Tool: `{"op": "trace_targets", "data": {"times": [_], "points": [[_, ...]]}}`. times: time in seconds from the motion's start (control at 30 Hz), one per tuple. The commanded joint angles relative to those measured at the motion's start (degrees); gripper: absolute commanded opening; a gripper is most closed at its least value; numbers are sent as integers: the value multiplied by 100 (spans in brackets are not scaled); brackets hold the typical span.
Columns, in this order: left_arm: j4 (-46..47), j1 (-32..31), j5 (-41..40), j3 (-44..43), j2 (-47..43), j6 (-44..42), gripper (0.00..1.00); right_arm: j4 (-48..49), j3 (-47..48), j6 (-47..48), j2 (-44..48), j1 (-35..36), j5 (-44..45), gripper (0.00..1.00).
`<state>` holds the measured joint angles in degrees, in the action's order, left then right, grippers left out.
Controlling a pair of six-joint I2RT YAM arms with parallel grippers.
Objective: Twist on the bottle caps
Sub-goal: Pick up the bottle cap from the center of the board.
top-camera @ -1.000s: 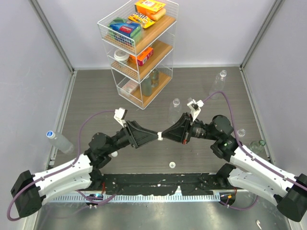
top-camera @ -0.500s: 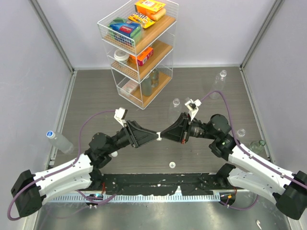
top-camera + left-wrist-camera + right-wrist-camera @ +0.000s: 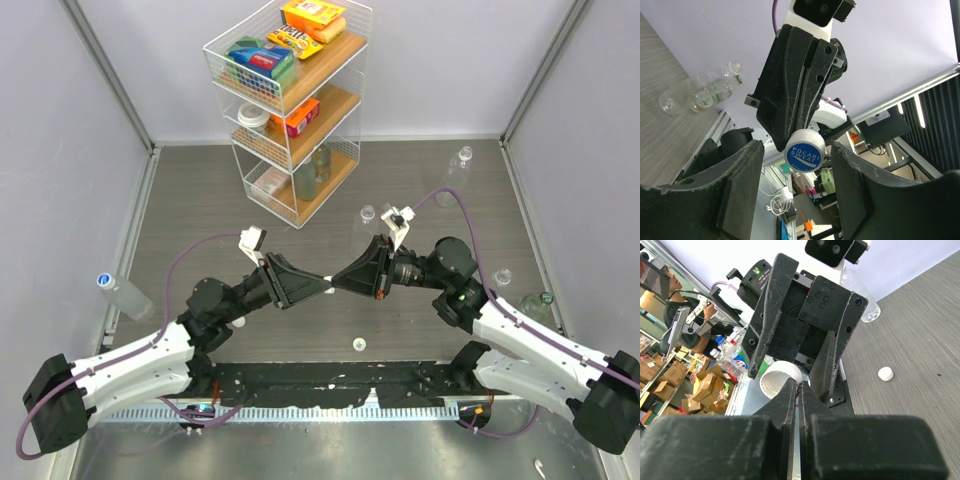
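A white bottle cap (image 3: 805, 150) with a blue printed top hangs in the air between the two arms. My right gripper (image 3: 799, 389) is shut on its rim, and the cap's hollow underside (image 3: 779, 378) faces that camera. My left gripper (image 3: 797, 187) is open, with one finger on each side of the cap and a small gap on both sides. In the top view the two grippers meet tip to tip, left gripper (image 3: 320, 283) against right gripper (image 3: 336, 281), above the middle of the table. Clear bottles (image 3: 702, 92) stand on the table far off. One bottle (image 3: 125, 295) with a blue cap stands at the left wall.
A wire rack (image 3: 290, 110) with boxes and jars stands at the back. More clear bottles stand at the back right (image 3: 455, 170) and by the right wall (image 3: 535, 305). Loose white caps lie in front (image 3: 358, 344) and to the left.
The left gripper's jaws have narrowed around the cap. Both grippers have barely moved, the right one still pinching the cap.
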<state>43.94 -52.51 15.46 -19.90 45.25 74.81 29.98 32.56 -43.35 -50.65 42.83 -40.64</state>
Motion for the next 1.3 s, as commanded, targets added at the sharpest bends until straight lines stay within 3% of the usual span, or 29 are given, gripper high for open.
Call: {"op": "trace_targets", "data": {"times": [0.0, 0.27, 0.47, 0.67, 0.8, 1.03, 1.27], "points": [[282, -31, 0, 4, -34, 34, 57, 255, 32, 64, 29, 41, -58, 1], [281, -31, 159, -75, -34, 34, 45, 8, 163, 283, -111, 50, 21, 1], [281, -57, 361, -102, -34, 60, 44, -9, 163, 354, -138, 50, 82, 1], [282, -101, 378, -102, -61, 139, 33, -281, 242, 503, -111, 50, 188, 7], [247, -101, 212, -58, -148, 210, 18, -781, 347, 635, -59, 50, 381, 16], [-658, -101, -131, -111, -684, -10, 15, -2511, 805, 1215, 310, 50, 1066, 42], [-1553, -101, -658, -40, -1624, -291, 15, -3551, 1042, 1558, 881, 50, 1708, 62]]}}
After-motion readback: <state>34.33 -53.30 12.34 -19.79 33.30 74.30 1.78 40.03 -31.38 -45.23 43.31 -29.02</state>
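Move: Just beyond the left hand's open fingertips sits the cap the right hand is holding out, about 2 cm to the left hand point's right, 1 cm ahead and 1 cm up. Some 30 cm below, a loose cap lies 2 cm ahead and 9 cm right, another 8 cm ahead and 19 cm left; a clear bottle stands 26 cm ahead, 11 cm right, 21 cm lower. For the right hand, the cap is 1 cm left, at its tips. Closing from both sides, the left fingers pinch the cap while the right still holds it, both hands sinking about 1 cm. Only then do the right fingers open and let go, backing away right and forward, slightly down, with a dipping, clockwise turn of some 15 degrees. Last, the left hand draws off with the cap, rising and moving left about 3 cm and slightly back. ##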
